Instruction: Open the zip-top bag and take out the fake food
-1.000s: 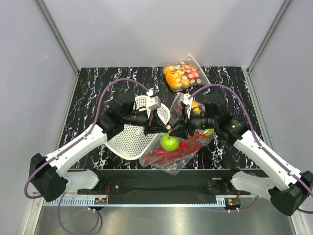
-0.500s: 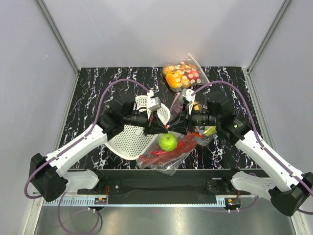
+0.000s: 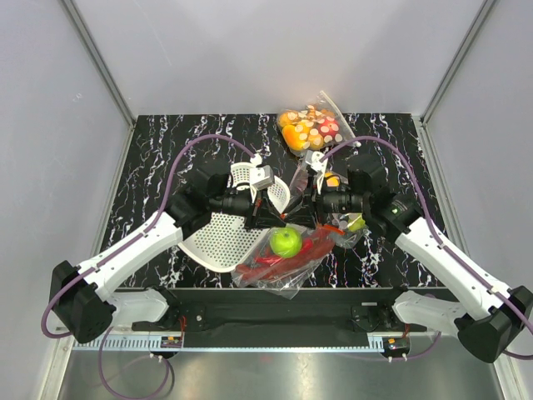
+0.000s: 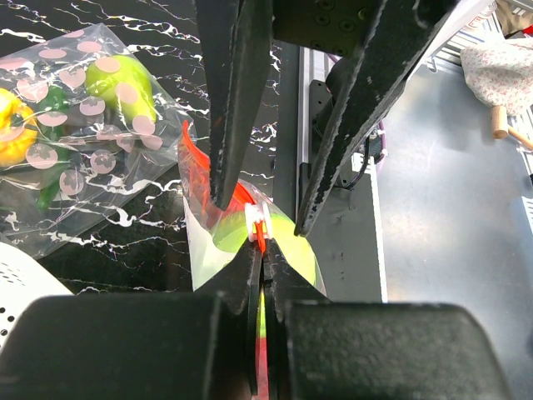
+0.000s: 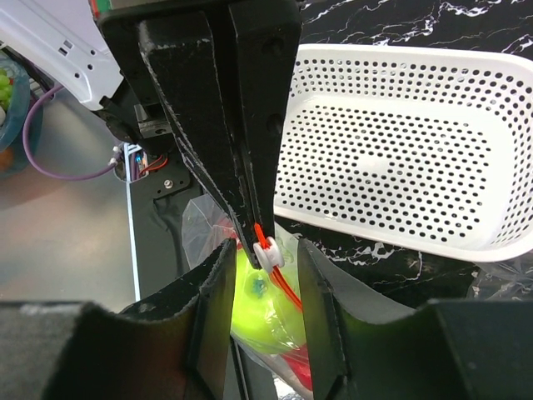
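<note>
The zip-top bag (image 3: 279,271) lies at the near middle of the table, its mouth lifted. Through it show the green apple (image 3: 287,242), the red lobster (image 3: 312,248) and a thin red piece, maybe the chili. My left gripper (image 3: 273,218) is shut on the bag's orange-red zip strip (image 4: 261,237), seen in the left wrist view (image 4: 263,254). My right gripper (image 3: 301,213) faces it tip to tip, open. In the right wrist view (image 5: 262,250) its fingers (image 5: 218,287) stand on either side of the white slider (image 5: 271,254) without touching it. The apple (image 5: 262,300) hangs below.
A white perforated basket (image 3: 218,237) lies left of the bag, under my left arm; it also shows in the right wrist view (image 5: 416,158). One polka-dotted bag of fruit (image 3: 310,129) sits at the back, another (image 4: 75,142) lies under my right arm.
My right gripper has moved a little back and left, closing in on the left gripper's tips and the slider. The left gripper keeps its hold on the strip.
</note>
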Controlling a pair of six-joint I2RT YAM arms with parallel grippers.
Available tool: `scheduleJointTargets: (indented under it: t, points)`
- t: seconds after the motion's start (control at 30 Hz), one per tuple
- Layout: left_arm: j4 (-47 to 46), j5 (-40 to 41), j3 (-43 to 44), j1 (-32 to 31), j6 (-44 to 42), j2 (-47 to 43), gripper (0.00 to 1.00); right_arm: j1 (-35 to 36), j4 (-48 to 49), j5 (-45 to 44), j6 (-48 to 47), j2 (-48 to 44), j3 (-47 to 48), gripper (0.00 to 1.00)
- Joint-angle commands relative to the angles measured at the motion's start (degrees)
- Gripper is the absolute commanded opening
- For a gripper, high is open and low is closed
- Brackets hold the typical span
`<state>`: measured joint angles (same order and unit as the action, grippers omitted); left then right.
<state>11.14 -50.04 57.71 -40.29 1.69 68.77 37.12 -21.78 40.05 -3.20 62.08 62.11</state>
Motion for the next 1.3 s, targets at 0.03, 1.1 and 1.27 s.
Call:
scheduleJointTargets:
  t: [0.03,1.1,1.27]
  points:
    - [-2.6,-0.5,2.1,-0.3,-1.0,-0.7,0.0,0.3,1.2,2.0,-0.8,0.8,0.7,0.43]
    - [-15.0,11.3,-4.6,1.6,6.5,-6.9,0.0,0.3,-2.7,-3.3,-1.4,-0.9,-1.2,0.01]
    - [-15.4,15.4,-5.5,5.0,9.3,-9.4,0.0,0.3,-2.9,-5.8,-0.3,-2.9,-2.0,0.01]
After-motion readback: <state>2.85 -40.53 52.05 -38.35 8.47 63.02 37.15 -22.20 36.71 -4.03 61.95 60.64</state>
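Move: The white zip slider is almost between the open right fingertips, about 1 cm left of and 1 cm below that hand. From the left gripper, already shut on the red zip strip, it lies some 2 cm to the right, level ahead. The bagged green apple hangs about 3 cm back and 7 cm below the left gripper; the white basket's middle is roughly 14 cm left, 4 cm ahead and 12 cm down. The spotted bag lies about 12 cm right, 6 cm ahead and 13 cm below the right hand. Ease the right gripper down about 1 cm and close its fingers until they pinch the white slider, then hold there with only a slight further sink. Once it grips, keep the left fingers shut on the red strip and draw them away from the slider, forward some 2.5 cm with a little left and up, swinging the wrist about 10 degrees counter-clockwise. ##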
